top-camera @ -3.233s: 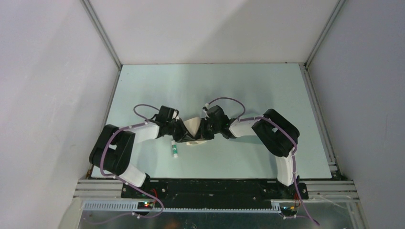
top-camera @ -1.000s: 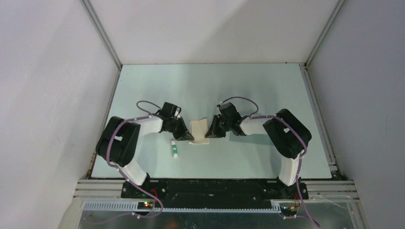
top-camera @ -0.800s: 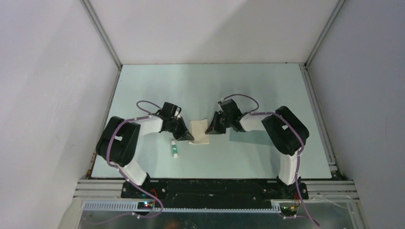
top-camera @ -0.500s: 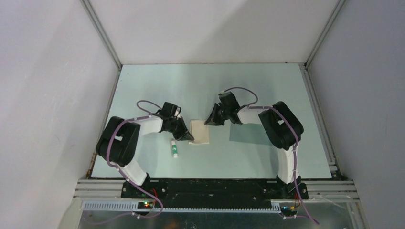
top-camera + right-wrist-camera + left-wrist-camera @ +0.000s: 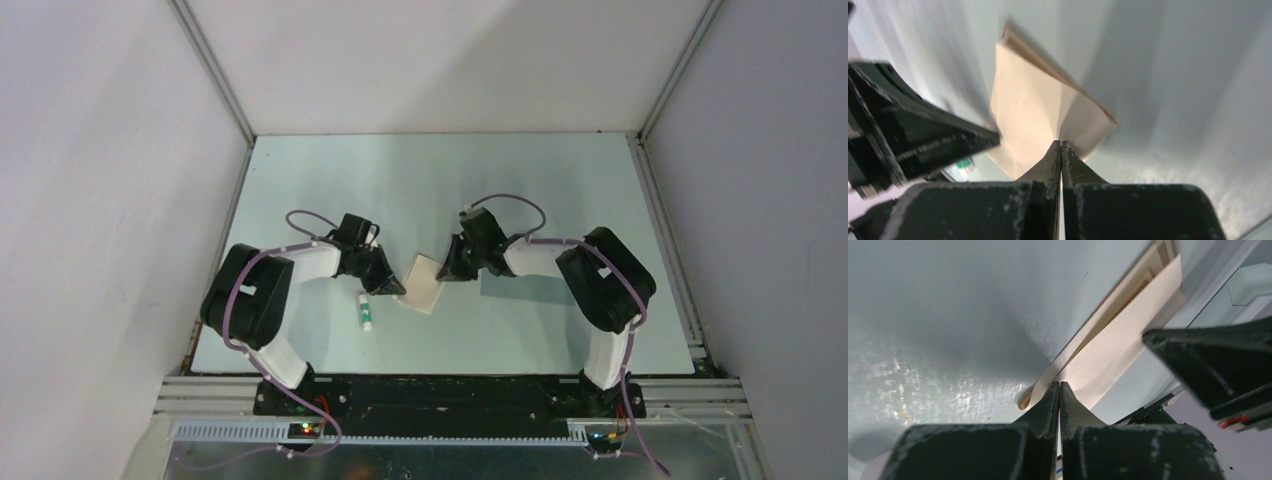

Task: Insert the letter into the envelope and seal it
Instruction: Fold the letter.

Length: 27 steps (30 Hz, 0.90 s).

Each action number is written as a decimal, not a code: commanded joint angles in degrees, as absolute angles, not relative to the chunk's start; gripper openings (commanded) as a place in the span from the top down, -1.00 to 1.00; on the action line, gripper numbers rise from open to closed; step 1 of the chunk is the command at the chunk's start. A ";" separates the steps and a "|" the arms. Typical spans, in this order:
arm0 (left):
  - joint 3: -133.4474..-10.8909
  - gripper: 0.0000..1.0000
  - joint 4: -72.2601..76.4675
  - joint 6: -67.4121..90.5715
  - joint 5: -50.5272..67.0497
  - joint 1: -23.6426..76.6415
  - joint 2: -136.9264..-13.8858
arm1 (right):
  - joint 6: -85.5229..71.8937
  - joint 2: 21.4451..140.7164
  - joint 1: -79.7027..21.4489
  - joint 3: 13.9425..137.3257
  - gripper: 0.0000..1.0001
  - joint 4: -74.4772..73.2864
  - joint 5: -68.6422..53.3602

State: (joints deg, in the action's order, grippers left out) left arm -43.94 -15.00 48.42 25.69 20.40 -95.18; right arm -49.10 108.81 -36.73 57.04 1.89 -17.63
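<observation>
The tan letter (image 5: 424, 285) lies folded and askew on the table between my two grippers. My left gripper (image 5: 396, 289) is shut on its left edge; in the left wrist view the paper (image 5: 1108, 347) curls out from the closed tips (image 5: 1059, 385). My right gripper (image 5: 446, 272) is shut, its tips (image 5: 1061, 142) against the letter's (image 5: 1033, 110) right corner at a crease, with no paper visibly between them. The teal-grey envelope (image 5: 528, 289) lies flat to the right, partly under the right arm.
A small white stick with a green band (image 5: 366, 312) lies just left of the letter, near the left arm. White walls enclose the pale green table (image 5: 400, 180) on three sides. Both arm bases sit at the near edge.
The right gripper pulled back from the letter, then returned to its right corner. The letter has turned and now lies tilted. The left gripper has stayed put.
</observation>
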 commanded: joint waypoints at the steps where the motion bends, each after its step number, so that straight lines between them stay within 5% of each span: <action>1: -44.07 0.95 -19.38 46.05 21.17 20.34 -94.82 | -46.83 103.54 -39.19 52.33 1.00 -1.05 -15.91; 27: -45.85 0.95 -20.51 45.40 21.25 20.40 -95.33 | -42.07 101.62 -45.24 51.61 1.00 -4.61 -17.77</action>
State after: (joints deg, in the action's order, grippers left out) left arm -44.69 -17.10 47.83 25.04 20.40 -95.07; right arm -43.05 101.67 -47.13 52.16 -2.87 -19.25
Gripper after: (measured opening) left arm 0.033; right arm 0.006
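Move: The folded letter lies under both shut grippers, its middle about 4 cm to the right hand's left, 2 cm back and 1 cm below. Its near corner is some 10 cm back and 2 cm left of that hand; the envelope is about 18 cm to its right and 1 cm ahead. From the left hand the letter's middle is 4 cm right, 2 cm ahead and 1 cm below, the glue stick about 8 cm left and 6 cm back. Back towards the base, quickly at first and then slower, the right hand strokes its shut fingertips about 9 cm down the letter's right-hand side towards the near corner, easing some 2 cm left and rising about 1 cm late on, while turning roughly 15 degrees counter-clockwise. The left hand stays put, its shut tips still pinning the letter's left corner. ##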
